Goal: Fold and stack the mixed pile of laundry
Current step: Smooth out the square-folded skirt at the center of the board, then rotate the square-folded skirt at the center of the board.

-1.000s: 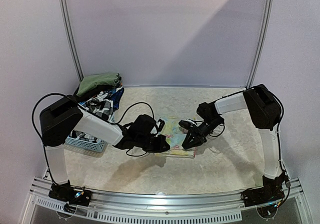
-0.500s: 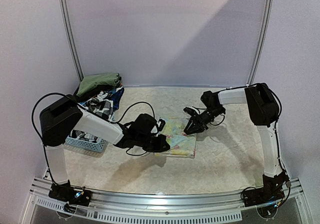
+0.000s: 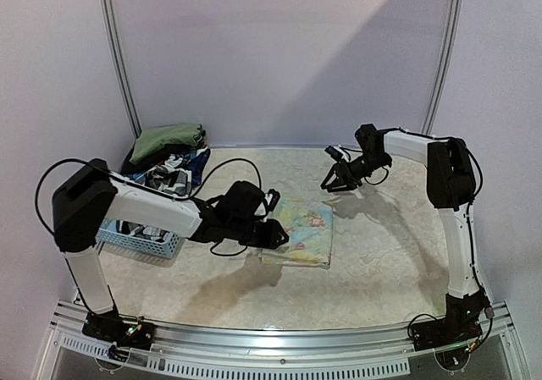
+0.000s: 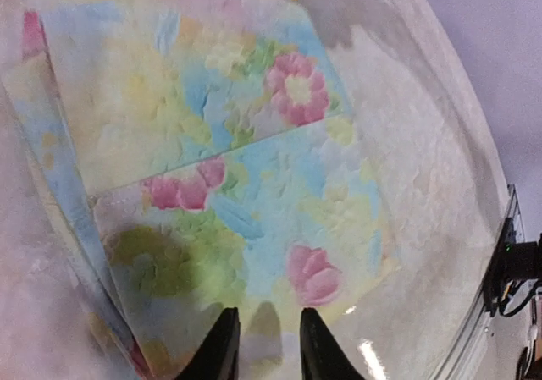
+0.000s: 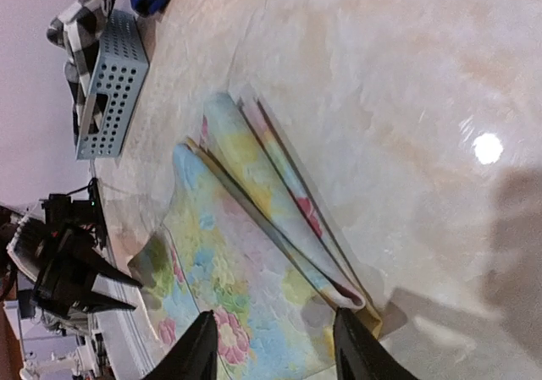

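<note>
The pale floral cloth (image 3: 306, 228) lies folded into a flat rectangle on the table, its layered edge (image 5: 279, 194) showing in the right wrist view. My left gripper (image 3: 279, 238) hovers at the cloth's left edge. Its fingers (image 4: 222, 346) stand slightly apart over the floral print (image 4: 237, 168), open, with nothing between them. My right gripper (image 3: 332, 181) is raised over the back of the table, apart from the cloth, open and empty. The rest of the laundry pile sits at the far left: an olive-green piece (image 3: 165, 139), a checked shirt (image 3: 169, 177) and a dark blue piece (image 3: 200, 160).
A light blue perforated basket (image 3: 142, 242) stands at the left edge under the garments, also seen as the basket (image 5: 110, 84) in the right wrist view. The tabletop (image 3: 389, 253) is pale and marbled. A metal rail (image 3: 271, 359) runs along the near edge.
My right gripper rose off the cloth, drew back to the right rear and opened wider. My left gripper's fingers parted at the cloth's left edge.
</note>
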### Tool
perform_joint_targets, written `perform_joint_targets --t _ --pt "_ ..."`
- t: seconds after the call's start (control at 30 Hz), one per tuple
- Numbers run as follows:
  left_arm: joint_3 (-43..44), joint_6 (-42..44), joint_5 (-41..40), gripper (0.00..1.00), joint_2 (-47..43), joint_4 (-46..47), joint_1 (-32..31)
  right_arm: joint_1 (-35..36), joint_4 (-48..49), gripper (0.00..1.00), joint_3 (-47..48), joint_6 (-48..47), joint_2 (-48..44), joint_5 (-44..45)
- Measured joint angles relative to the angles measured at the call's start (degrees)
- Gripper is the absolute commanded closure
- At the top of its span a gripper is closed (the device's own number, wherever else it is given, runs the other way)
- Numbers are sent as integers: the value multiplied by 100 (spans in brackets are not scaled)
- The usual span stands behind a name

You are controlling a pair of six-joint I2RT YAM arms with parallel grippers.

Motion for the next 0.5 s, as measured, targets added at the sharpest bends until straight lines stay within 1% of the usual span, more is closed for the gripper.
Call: perform_joint_targets --t 0.07,0.13,0.23,0.27,0.3,0.33,0.37,0.4,0.43,0.5 --pt "107 214 -378 66 -450 -328 -129 -55 -17 30 149 -221 -127 116" --pt "271 297 -852 63 -940 -555 -352 -111 -13 24 188 -452 -337 243" --pt "271 138 -1340 57 -1504 -564 -664 -131 7 23 369 -612 -490 339" --pt "157 -37 -1478 55 -1655 -501 -750 -133 2 23 509 -629 -483 352" --pt "-26 -254 -1615 47 -1770 -409 -828 -129 -9 23 675 -645 -442 352" --pt "-271 -507 -1768 36 -1864 -310 -885 -111 -46 22 894 -647 -358 334" --pt "-496 -699 -1908 28 -1917 -256 -914 -96 -63 21 1084 -647 -269 321" --pt "-791 -977 -2114 25 -1965 -179 -970 -61 -92 19 1357 -647 -111 308" --pt "-1119 -1316 -2354 25 -2015 -129 -1003 -26 -81 19 1539 -649 26 308" --pt "-1539 -1731 -2774 24 -2065 -138 -1113 59 -105 19 1679 -671 245 339"
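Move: The left hand hovers just over the left part of the folded skirt, whose middle lies about 5 cm to its right, 2 cm ahead and 4 cm below. The laundry basket's middle stands some 31 cm to this hand's left and 8 cm farther out, with the green cloth about 28 cm left and 24 cm ahead. From the right hand, the skirt's middle is roughly 11 cm back, 7 cm left and 5 cm below. Opening, both hands leave the skirt: left one 13 cm up, then down-left and back; right one up-forward. ##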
